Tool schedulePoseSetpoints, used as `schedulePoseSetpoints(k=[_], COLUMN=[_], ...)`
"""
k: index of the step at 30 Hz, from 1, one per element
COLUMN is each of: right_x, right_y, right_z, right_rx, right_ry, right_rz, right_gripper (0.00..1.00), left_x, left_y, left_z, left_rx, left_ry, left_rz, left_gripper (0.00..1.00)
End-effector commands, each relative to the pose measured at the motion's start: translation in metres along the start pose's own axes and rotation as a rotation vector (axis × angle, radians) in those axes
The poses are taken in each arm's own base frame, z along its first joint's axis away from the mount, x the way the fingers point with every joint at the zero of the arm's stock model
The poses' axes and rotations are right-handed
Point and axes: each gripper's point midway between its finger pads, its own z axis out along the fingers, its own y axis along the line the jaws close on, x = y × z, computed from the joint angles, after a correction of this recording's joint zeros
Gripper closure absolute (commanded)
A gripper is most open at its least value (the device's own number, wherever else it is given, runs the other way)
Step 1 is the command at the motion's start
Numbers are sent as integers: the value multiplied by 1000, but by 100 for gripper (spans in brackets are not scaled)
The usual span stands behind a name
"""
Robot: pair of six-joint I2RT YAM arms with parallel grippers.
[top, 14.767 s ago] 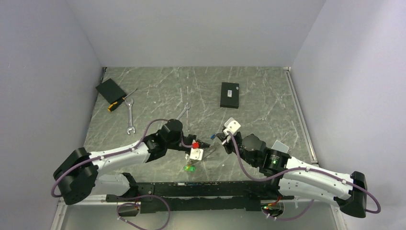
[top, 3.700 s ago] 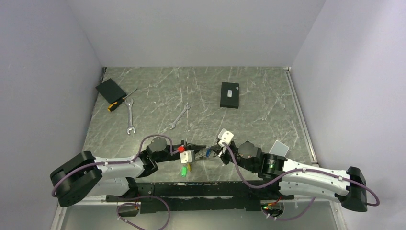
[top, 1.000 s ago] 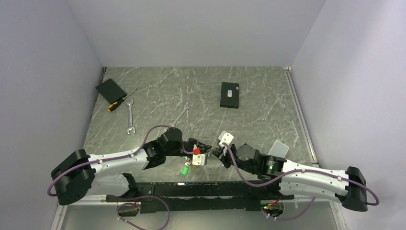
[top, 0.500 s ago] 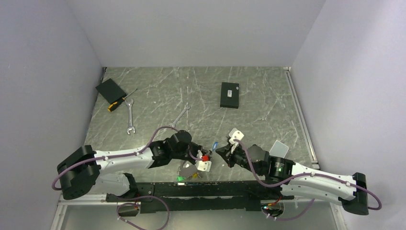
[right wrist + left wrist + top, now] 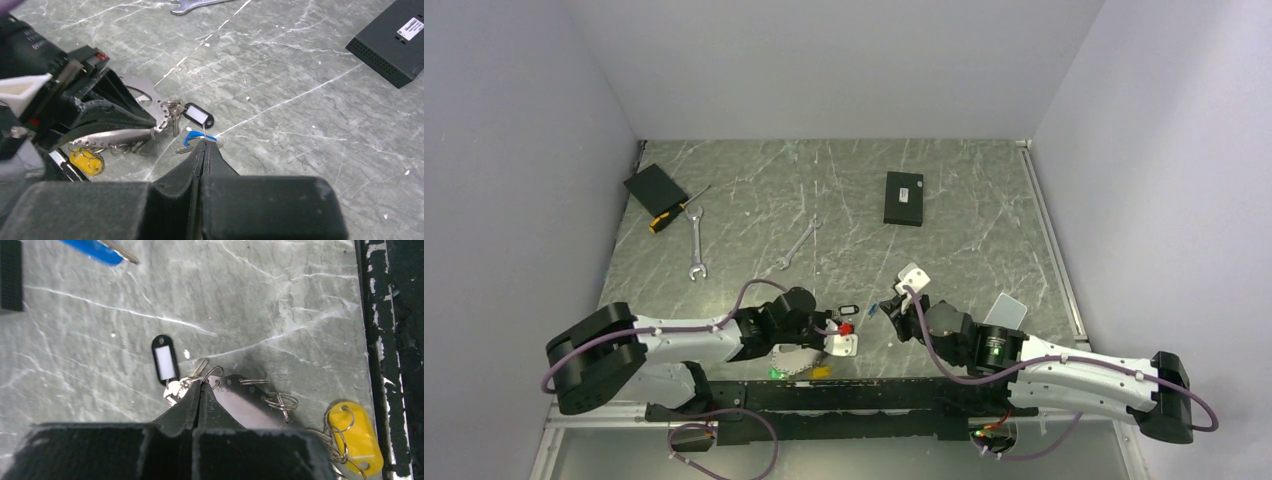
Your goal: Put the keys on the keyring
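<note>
My left gripper (image 5: 200, 383) is shut on the end of the silver keyring (image 5: 250, 405), a flat metal piece with small wire rings hanging from it. A key with a black tag (image 5: 164, 360) and a bare silver key (image 5: 172, 388) hang at that same end, just past my fingertips. A yellow-tagged key (image 5: 355, 437) lies on the ring's far side, by the table's black front rail. My right gripper (image 5: 205, 143) is shut on the thin wire loop of a blue-headed key (image 5: 200, 136), a short way right of the left gripper's fingers (image 5: 115, 115). In the top view, the blue key (image 5: 872, 308) sits between the two arms.
Two silver wrenches (image 5: 696, 245) (image 5: 799, 243) and a yellow-handled screwdriver (image 5: 674, 212) lie further back. A black pad (image 5: 654, 187) sits at the back left, a black box (image 5: 904, 198) at the back centre. A pale card (image 5: 1006, 310) lies beside the right arm.
The grippers were tip to tip a second ago and have drawn apart. The left arm dropped toward the near edge with the keyring. The black-tagged key now shows between them.
</note>
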Motion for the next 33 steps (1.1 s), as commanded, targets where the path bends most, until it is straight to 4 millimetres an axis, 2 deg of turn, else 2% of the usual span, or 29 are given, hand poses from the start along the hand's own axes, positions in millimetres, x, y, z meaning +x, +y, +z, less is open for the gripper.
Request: schedulePoseSetpoints(k=[1,2,4,8,14,23,28,33], right_x=[-20,-19,-18,-16,-10,-4,-1,0], right_y=[-1,-1,-2,-4,-5,-3,-4,-4], right_z=[3,3,3,2,1,3,3,3], right_rx=[19,19,21,30,26,21,22,25], right_ry=[-80,-79,-80,-84,-76,-65,-60,-61], right_rz=[20,18,19,18,25,28,26,24], right_gripper=[100,100,100,100,100,100,100,100], left_x=[-9,-7,-3,3,7,2,-5,-6], left_y=[4,4,1,-8,-7,-1,11,11], left_z=[10,11,13,16,13,14,14,17], left_rx=[-68,-75,-86,-67,-88,-84,-121,-116], left_ry=[-69,-67,-69,-75,-60,-43,-44,-23], left_rz=[-124,-138,-166,-183,-188,-214,-258,-296], left_gripper=[99,97,84,78,78,79,79,80])
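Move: Right at the left fingertips, about a centimetre back and below, is the small ring on the near edge of the metal keyring plate; the plate's middle lies roughly 6 cm left, 5 cm back and 4 cm down. The black tag is some 4 cm ahead and 3 cm right, the yellow tag about 10 cm back and 3 cm left, both about 5 cm below. From the right hand, already holding the blue-tagged key, that small ring is about 9 cm left, 2 cm back and 10 cm down. Sinking about 3 cm towards the table with the small ring at its tips, the left hand parts its fingers to roughly a fifth and turns some 10 degrees counter-clockwise, pauses low, then rises about 1.5 cm, edging forward and right with the fingers still parted around the ring. The right hand keeps its pinch on the blue-tagged key and settles about 1 cm lower. ##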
